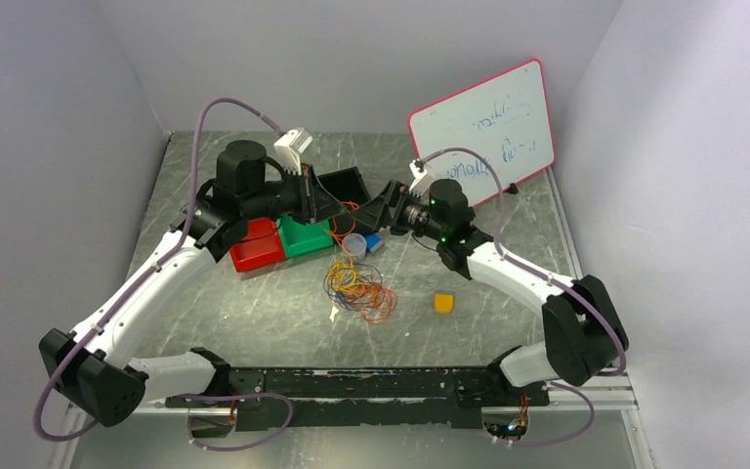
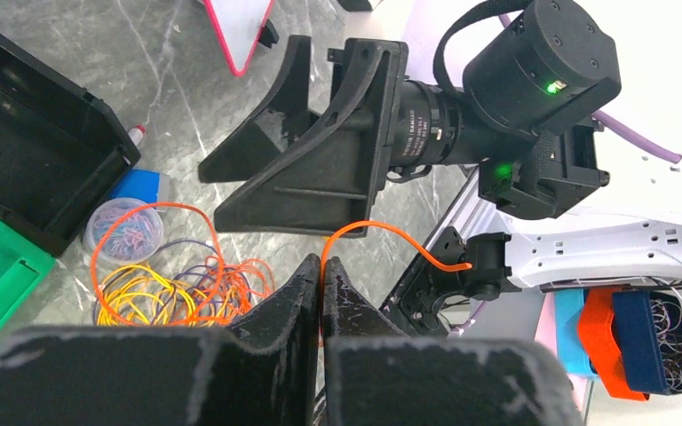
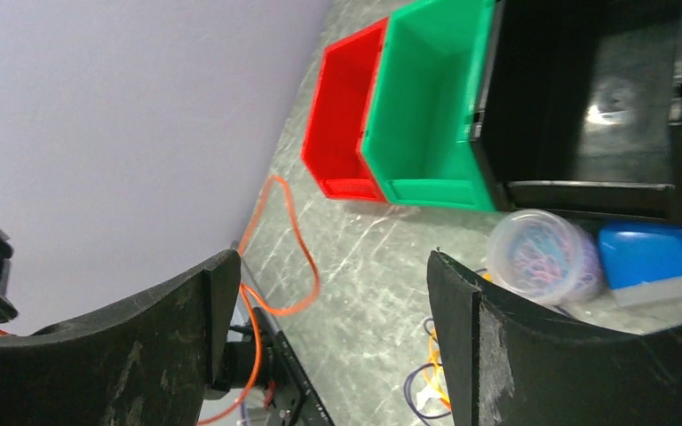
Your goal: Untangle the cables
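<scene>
The cables (image 1: pixel 356 286) lie in a loose orange, yellow and dark purple tangle on the table's middle, and show in the left wrist view (image 2: pixel 164 288). My left gripper (image 1: pixel 337 207) hangs above the tangle's far side, shut on an orange cable (image 2: pixel 382 229) whose free end arcs right of the jaws (image 2: pixel 322 266). My right gripper (image 1: pixel 376 210) faces it closely, open and empty (image 3: pixel 330 262). An orange cable loop (image 3: pixel 297 257) runs near its left finger (image 3: pixel 142 337), not gripped. The right gripper's spread fingers also show in the left wrist view (image 2: pixel 211 197).
Red bin (image 1: pixel 257 246), green bin (image 1: pixel 305 234) and black bin (image 1: pixel 344 183) stand behind the tangle. A clear cup of rubber bands (image 1: pixel 354 242) and a blue item (image 3: pixel 653 262) sit beside them. A yellow block (image 1: pixel 443 302) lies right. A whiteboard (image 1: pixel 483 127) leans at back right.
</scene>
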{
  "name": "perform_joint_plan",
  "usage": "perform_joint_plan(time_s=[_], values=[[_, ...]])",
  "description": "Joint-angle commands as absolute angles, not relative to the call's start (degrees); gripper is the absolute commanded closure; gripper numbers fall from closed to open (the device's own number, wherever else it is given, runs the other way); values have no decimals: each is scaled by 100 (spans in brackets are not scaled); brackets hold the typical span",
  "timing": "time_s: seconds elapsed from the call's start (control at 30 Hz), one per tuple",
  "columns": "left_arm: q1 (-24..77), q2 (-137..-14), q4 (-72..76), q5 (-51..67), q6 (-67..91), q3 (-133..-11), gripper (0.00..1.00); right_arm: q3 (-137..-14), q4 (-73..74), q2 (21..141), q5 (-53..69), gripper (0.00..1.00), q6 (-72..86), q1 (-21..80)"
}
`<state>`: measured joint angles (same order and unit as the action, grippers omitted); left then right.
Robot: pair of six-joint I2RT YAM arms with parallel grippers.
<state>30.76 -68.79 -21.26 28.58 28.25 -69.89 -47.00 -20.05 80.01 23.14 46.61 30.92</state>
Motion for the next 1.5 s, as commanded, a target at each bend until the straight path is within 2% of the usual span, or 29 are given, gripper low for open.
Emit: perform_joint_plan(time_s=[0.0, 0.07, 0.23, 0.4, 0.57, 1.03, 1.3, 1.47], values=[[3184, -6988, -1851, 3075, 2717, -7040, 93, -4915, -2598, 8269, 2663, 21, 4913, 3227], [3214, -7033, -1877, 3072, 2687, -7101, 93, -4957, -2673, 8388, 2714, 24, 4953, 3264], [3242, -7076, -1843, 3077, 2672, -7137, 93, -5086, -2717, 8664, 2829, 43, 5004, 3312], [3240, -7007, -1916, 2895, 2670, -7104, 93, -5075, -2343, 8582, 2381, 76, 4789, 3318], [3241, -6769, -1974, 2588, 2661, -7014, 93, -5132, -1406, 8252, 1422, 99, 3992, 3271], [2911, -6100, -2726, 1031, 2595, -7162, 93, -4903, 148, 7307, -648, 100, 2801, 2957], [2684, -5695, -3052, 190, 2487, -7391, 93, -4630, 298, 7097, -546, 100, 2811, 2401], [2674, -5726, -2881, 701, 2400, -7289, 93, -4508, -128, 6970, 185, 100, 2905, 2234]])
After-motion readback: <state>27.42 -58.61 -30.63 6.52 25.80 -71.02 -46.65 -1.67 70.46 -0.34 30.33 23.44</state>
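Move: The part of the orange cable that the open right hand goes for is about 4 cm to its left and 1 cm lower. On the table some 18 cm below the right hand, the clear tub lies 3 cm ahead and 4 cm left, the black bin 13 cm ahead and 6 cm left, and the tangled pile 8 cm back and 2 cm left. For the left hand, already holding the cable, that part is roughly 5 cm right, 2 cm ahead and 6 cm below. Right hand eases left, pinches the orange cable, then draws 15 cm right while left pulls 10 cm left. ##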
